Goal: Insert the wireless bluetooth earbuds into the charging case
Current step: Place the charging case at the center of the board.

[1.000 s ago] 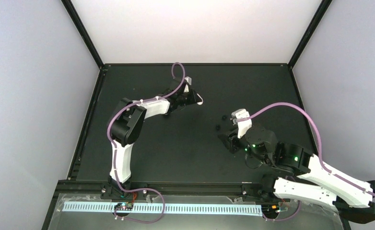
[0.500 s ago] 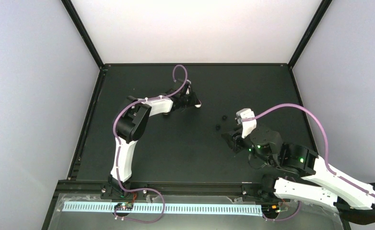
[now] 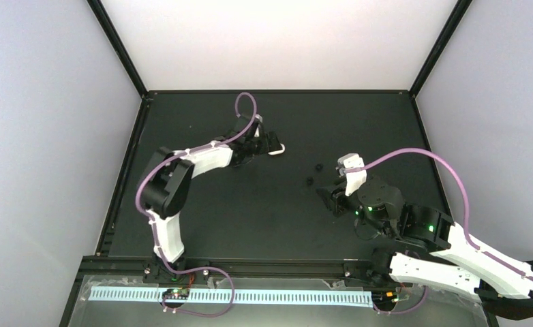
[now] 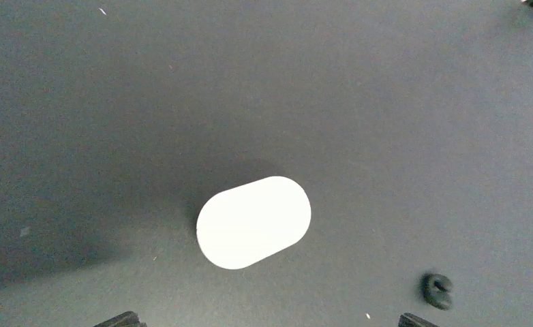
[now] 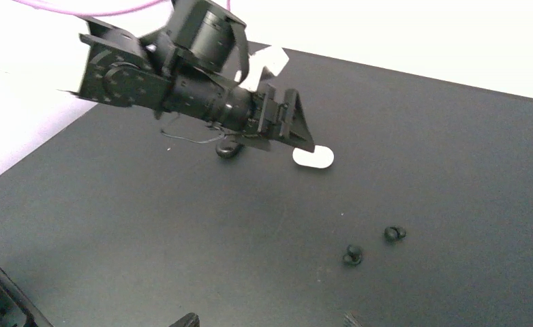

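Note:
The white pill-shaped charging case (image 3: 276, 148) lies flat on the black table with its lid shut. My left gripper (image 3: 266, 141) hovers just over it, open wide; in the left wrist view the case (image 4: 253, 222) sits ahead of the two fingertips (image 4: 124, 319), touching neither. Two black earbuds (image 3: 317, 167) (image 3: 309, 181) lie loose to the right of the case. One earbud (image 4: 437, 291) shows near the left gripper's right fingertip. My right gripper (image 3: 326, 195) is open and empty, short of the earbuds (image 5: 352, 255) (image 5: 393, 234).
The black table (image 3: 250, 218) is framed by a raised black rim and white walls. My left arm (image 5: 202, 95) reaches across the back of the right wrist view, above the case (image 5: 313, 157).
My left gripper has opened and let go of the white case, which now lies on the table. The left arm swung slightly left. The right gripper drew back a little from the earbuds.

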Motion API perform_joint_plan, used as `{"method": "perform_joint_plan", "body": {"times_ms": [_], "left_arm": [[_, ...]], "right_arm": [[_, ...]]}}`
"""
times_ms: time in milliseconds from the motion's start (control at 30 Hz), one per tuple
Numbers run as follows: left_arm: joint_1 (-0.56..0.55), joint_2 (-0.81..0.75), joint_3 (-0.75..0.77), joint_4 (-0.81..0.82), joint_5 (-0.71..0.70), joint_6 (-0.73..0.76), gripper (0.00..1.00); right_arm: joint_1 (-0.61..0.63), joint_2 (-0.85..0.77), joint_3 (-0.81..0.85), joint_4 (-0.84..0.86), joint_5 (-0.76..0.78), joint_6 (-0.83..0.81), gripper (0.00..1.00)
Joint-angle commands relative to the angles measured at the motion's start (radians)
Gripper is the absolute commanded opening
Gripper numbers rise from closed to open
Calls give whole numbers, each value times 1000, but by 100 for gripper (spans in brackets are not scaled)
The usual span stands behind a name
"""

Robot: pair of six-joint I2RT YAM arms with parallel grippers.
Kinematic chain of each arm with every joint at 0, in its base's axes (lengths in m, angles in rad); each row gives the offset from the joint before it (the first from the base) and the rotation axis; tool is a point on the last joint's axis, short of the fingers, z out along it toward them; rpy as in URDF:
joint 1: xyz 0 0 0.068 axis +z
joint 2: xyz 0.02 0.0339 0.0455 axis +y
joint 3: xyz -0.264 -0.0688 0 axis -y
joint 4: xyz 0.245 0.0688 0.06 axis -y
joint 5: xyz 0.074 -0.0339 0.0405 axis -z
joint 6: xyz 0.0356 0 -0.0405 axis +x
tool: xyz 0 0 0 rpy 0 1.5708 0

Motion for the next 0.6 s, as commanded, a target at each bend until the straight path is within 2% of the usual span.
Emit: {"method": "perform_joint_plan", "body": {"times_ms": [0, 133, 233, 367, 567], "left_arm": [[6, -161, -60, -53, -59, 45, 99], [14, -267, -106, -186, -187, 77, 99], [45, -273, -106, -287, -287, 110, 99], [136, -208, -54, -415, -212, 150, 99], [185, -115, -11, -421, -150, 202, 99]], "right_arm": [[-5, 1, 27, 24, 24, -25, 54], [-4, 5, 16, 30, 10, -27, 55], [-4, 8, 6, 34, -1, -27, 55], [-5, 15, 0, 32, 1, -30, 55], [-5, 29, 7, 27, -2, -27, 55]]}}
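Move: To the left hand's left, about 12 cm off, nearly level fore-and-aft and some 4 cm lower, lies the black charging case. The white charging case lies about 3 cm ahead, 3 cm right and 4 cm below. Two black earbuds sit farther right: one 19 cm right and 5 cm back, the other 15 cm right and 11 cm back. From the right hand the black case is roughly 26 cm ahead, 27 cm left and 27 cm down. Leaving the white case already set down, the left hand swings about 14 cm left in an arch, first rising some 6 cm and easing back a little, then sinking about 7 cm towards the black charging case. Its wrist rolls some 20 degrees, left side up, turning slightly counter-clockwise, and the fingers stay wide open. ##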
